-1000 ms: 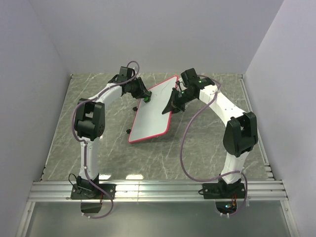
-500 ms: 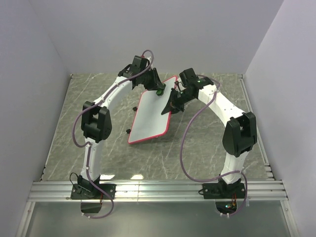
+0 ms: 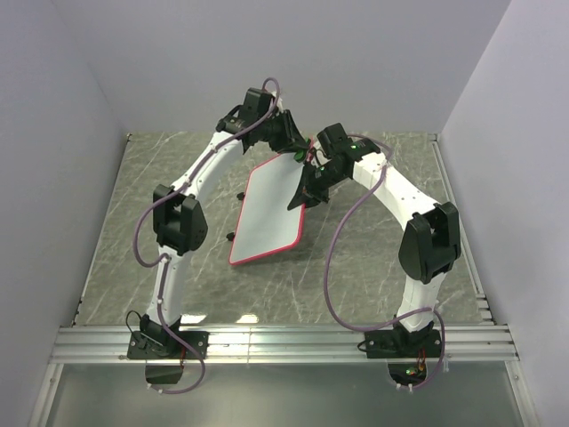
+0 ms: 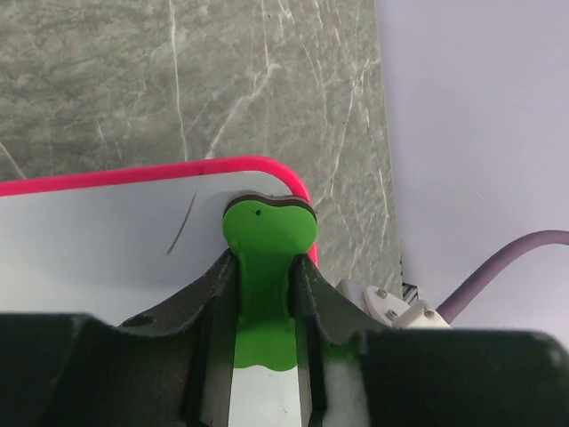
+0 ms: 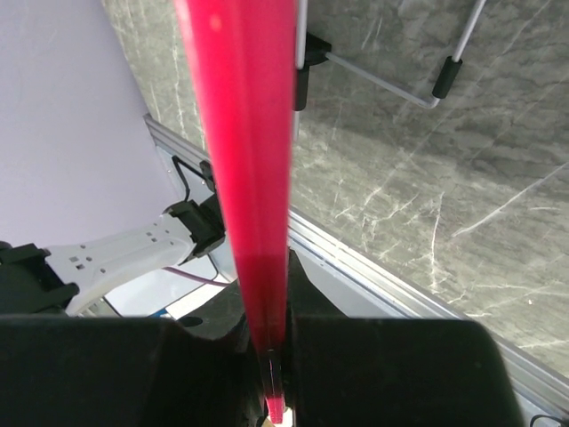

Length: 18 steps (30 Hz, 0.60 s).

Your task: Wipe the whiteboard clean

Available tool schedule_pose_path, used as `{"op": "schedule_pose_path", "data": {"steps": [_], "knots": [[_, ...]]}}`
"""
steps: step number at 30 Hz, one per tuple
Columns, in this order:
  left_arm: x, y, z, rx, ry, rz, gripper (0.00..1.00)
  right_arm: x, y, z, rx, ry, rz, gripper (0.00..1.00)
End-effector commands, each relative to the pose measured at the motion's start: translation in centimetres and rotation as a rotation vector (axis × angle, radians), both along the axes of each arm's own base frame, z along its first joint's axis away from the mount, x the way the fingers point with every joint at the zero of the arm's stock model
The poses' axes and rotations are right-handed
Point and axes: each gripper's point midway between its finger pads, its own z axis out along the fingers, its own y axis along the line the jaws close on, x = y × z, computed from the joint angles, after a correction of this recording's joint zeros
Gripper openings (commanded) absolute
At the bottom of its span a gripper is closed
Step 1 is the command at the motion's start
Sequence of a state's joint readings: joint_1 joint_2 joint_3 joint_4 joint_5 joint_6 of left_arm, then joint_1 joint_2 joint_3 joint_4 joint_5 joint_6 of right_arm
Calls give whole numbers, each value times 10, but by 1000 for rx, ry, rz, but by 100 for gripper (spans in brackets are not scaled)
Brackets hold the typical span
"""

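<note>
The whiteboard (image 3: 267, 218), white with a red rim, stands tilted on the table. My right gripper (image 3: 303, 189) is shut on its right edge; in the right wrist view the red rim (image 5: 242, 133) runs edge-on between the jaws of that gripper (image 5: 272, 356). My left gripper (image 3: 297, 152) is shut on a green eraser (image 4: 268, 227) and presses it on the board's far right corner. In the left wrist view the board surface (image 4: 98, 258) shows one short black marker line (image 4: 181, 228) just left of the eraser. The rest of the board looks white.
The board's wire stand with black feet (image 5: 393, 82) shows behind it, and black feet (image 3: 233, 237) show on its left side. The grey marble table (image 3: 382, 258) ends at an aluminium rail (image 3: 284, 342) in front. Lilac walls stand close on three sides.
My left gripper has moved the green eraser from the board's upper left edge across to its far right corner. The right gripper has kept its hold, with the board tipped slightly more.
</note>
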State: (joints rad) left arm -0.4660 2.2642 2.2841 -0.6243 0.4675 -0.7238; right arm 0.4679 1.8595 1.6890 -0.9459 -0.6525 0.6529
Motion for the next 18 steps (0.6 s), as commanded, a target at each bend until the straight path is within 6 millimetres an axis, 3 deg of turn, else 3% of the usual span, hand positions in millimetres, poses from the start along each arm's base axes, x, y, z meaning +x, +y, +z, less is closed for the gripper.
{"op": "schedule_pose_path", "data": {"steps": [1, 3, 4, 5, 6, 8, 9, 12, 15, 18], "knots": [[-15, -3, -52, 83, 124, 12, 0, -31, 26, -36, -74, -48, 211, 0], [-12, 16, -66, 121, 146, 69, 0, -31, 25, -36, -72, -49, 210, 0], [-17, 24, -88, 144, 185, 83, 0, -32, 26, -37, -72, -50, 214, 0], [-18, 32, -93, 153, 199, 101, 0, -32, 26, -37, -69, -45, 212, 0], [-21, 46, -112, 179, 238, 121, 0, -33, 27, -37, -67, -46, 214, 0], [-25, 58, -122, 202, 250, 129, 0, -32, 28, -36, -66, -49, 214, 0], [-32, 69, -137, 227, 285, 141, 0, -31, 28, -36, -64, -50, 212, 0], [-38, 84, -142, 246, 270, 166, 0, -31, 28, -36, -67, -53, 212, 0], [-56, 103, -169, 287, 318, 187, 0, -29, 29, -34, -64, -56, 210, 0], [-62, 116, -182, 304, 339, 207, 0, -30, 30, -34, -60, -57, 210, 0]]}}
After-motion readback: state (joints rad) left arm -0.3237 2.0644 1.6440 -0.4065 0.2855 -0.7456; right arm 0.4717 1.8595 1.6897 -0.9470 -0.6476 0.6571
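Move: Near the whiteboard's far right corner, the left hand already grips the green eraser; its goal, the board's far left part, lies about 12 cm left, 1 cm back and 12 cm below. A leftover black stroke is some 4 cm left, 3 cm ahead and 5 cm lower; the board's middle is 11 cm back, 9 left, 9 below. From the right hand, pinching the board's right edge, that far left part lies 14 cm ahead, 13 left, 8 below. Sweeping left and down the board's slope, the left hand draws the held eraser about 12 cm left and as far down, from the far right corner towards the far left part, close along the far edge. Its wrist turns some 15 degrees counter-clockwise with a slight tilt, fingers keeping their grip; the right hand stays put, still holding the raised right edge. ##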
